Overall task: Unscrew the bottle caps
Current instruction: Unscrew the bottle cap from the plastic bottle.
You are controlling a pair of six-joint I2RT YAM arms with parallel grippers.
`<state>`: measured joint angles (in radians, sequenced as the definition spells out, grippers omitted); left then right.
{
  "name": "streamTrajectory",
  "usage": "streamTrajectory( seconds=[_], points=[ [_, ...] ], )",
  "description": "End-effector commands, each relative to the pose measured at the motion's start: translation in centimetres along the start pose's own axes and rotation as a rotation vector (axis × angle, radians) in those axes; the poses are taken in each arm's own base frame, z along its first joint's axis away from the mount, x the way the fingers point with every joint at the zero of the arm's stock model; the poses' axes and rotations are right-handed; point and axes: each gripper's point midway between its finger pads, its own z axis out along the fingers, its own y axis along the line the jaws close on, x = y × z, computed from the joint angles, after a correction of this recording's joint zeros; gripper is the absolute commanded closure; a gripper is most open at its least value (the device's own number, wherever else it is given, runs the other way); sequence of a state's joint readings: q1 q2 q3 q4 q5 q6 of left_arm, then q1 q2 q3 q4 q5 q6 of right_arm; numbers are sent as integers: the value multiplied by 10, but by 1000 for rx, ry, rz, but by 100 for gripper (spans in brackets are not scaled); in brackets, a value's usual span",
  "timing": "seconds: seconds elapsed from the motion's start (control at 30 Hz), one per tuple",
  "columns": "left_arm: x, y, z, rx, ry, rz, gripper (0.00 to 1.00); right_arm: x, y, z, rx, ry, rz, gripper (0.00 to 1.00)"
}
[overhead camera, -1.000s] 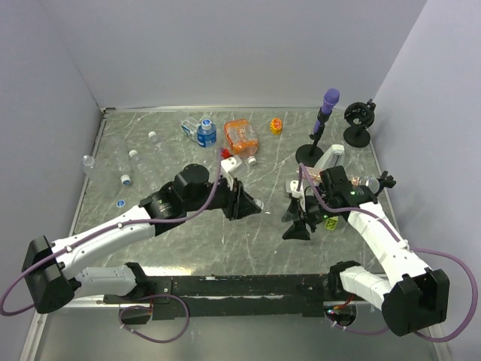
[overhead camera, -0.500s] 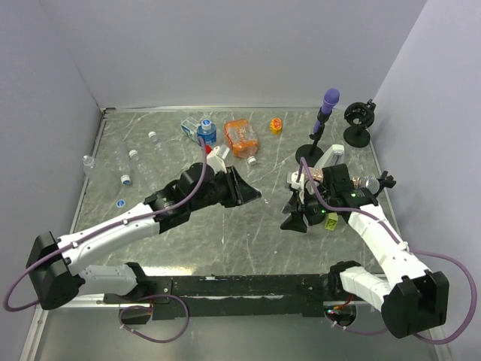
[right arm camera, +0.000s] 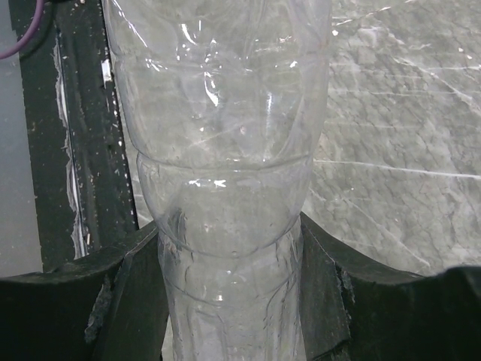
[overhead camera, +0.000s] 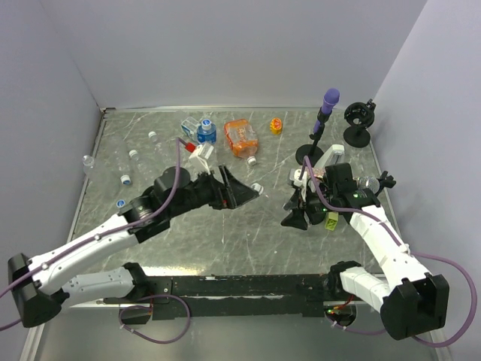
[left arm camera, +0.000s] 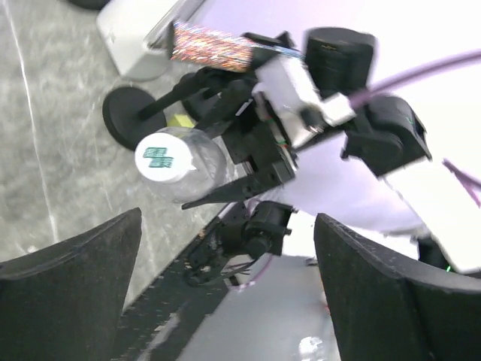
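My right gripper (overhead camera: 294, 213) is shut on the waist of a clear plastic bottle (right arm camera: 225, 173), with fingers (right arm camera: 128, 301) pressed on both sides. The bottle points toward the left arm. A white cap (overhead camera: 258, 188) with a green mark (left arm camera: 158, 156) sits at that end of the bottle. My left gripper (overhead camera: 245, 192) is open just left of that cap and apart from it. Nothing is between its fingers (left arm camera: 71, 263) in the left wrist view. More clear bottles (overhead camera: 132, 160) and a loose blue cap (overhead camera: 126, 180) lie at the table's left.
At the back lie a blue-labelled bottle (overhead camera: 205, 134), an orange container (overhead camera: 240, 138) with a white cap and a small yellow piece (overhead camera: 276, 125). A purple-topped black stand (overhead camera: 323, 120) and a second black stand (overhead camera: 357, 124) are at back right, close behind the right arm.
My left gripper has gone from nearly shut to wide open and drawn back left, uncovering the white cap. The right gripper has stayed shut on the bottle, barely moving.
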<state>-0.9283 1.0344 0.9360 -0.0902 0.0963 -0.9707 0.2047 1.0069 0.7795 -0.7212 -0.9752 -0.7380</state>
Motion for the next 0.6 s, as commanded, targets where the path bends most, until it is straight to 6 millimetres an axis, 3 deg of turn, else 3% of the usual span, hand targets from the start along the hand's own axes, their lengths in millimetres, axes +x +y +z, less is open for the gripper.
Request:
streamTrajectory(
  seconds=[0.0,0.2,0.3,0.5,0.57],
  points=[
    [-1,-10,-23,77,21,248,3,-8,4,-3,-15,-24,-63,90],
    [33,-9,-45,342,120,829,3,-11,28,-6,-126,-59,-146,88],
    [33,-11,-47,432,72,1036,3,-11,36,-7,-155,-74,-171,88],
    [32,-16,-27,470,99,1114,1,-9,41,-7,-175,-73,-176,87],
    [33,-15,-20,477,117,1114,7,-8,41,-7,-180,-74,-174,87]
  ],
)
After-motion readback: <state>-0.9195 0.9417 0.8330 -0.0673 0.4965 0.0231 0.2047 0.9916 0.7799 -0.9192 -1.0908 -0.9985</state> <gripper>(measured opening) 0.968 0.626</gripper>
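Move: The white cap, on the clear bottle that the right hand holds, lies about 3 cm farther forward than the left hand, 3 cm to its right and 4 cm below. From the right hand the cap is some 9 cm left, 5 cm ahead and 7 cm up. Down on the table, the orange bottle lies about 27 cm ahead of the left hand and 2 cm left; the yellow-green block is level with that hand, some 26 cm right, both roughly 28 cm below. With its fingers wide open and already clear of the cap, the left hand draws back about 5 cm beside the bottle's neck, first rising slightly and easing off left, then sinking and coming in a little again, while it rolls some 55 degrees about its fingers, clockwise seen from behind the hand, and swings them to point more squarely right. The right hand keeps its grip on the bottle and carries it back 3 to 4 cm, turning about 10 degrees counter-clockwise. ##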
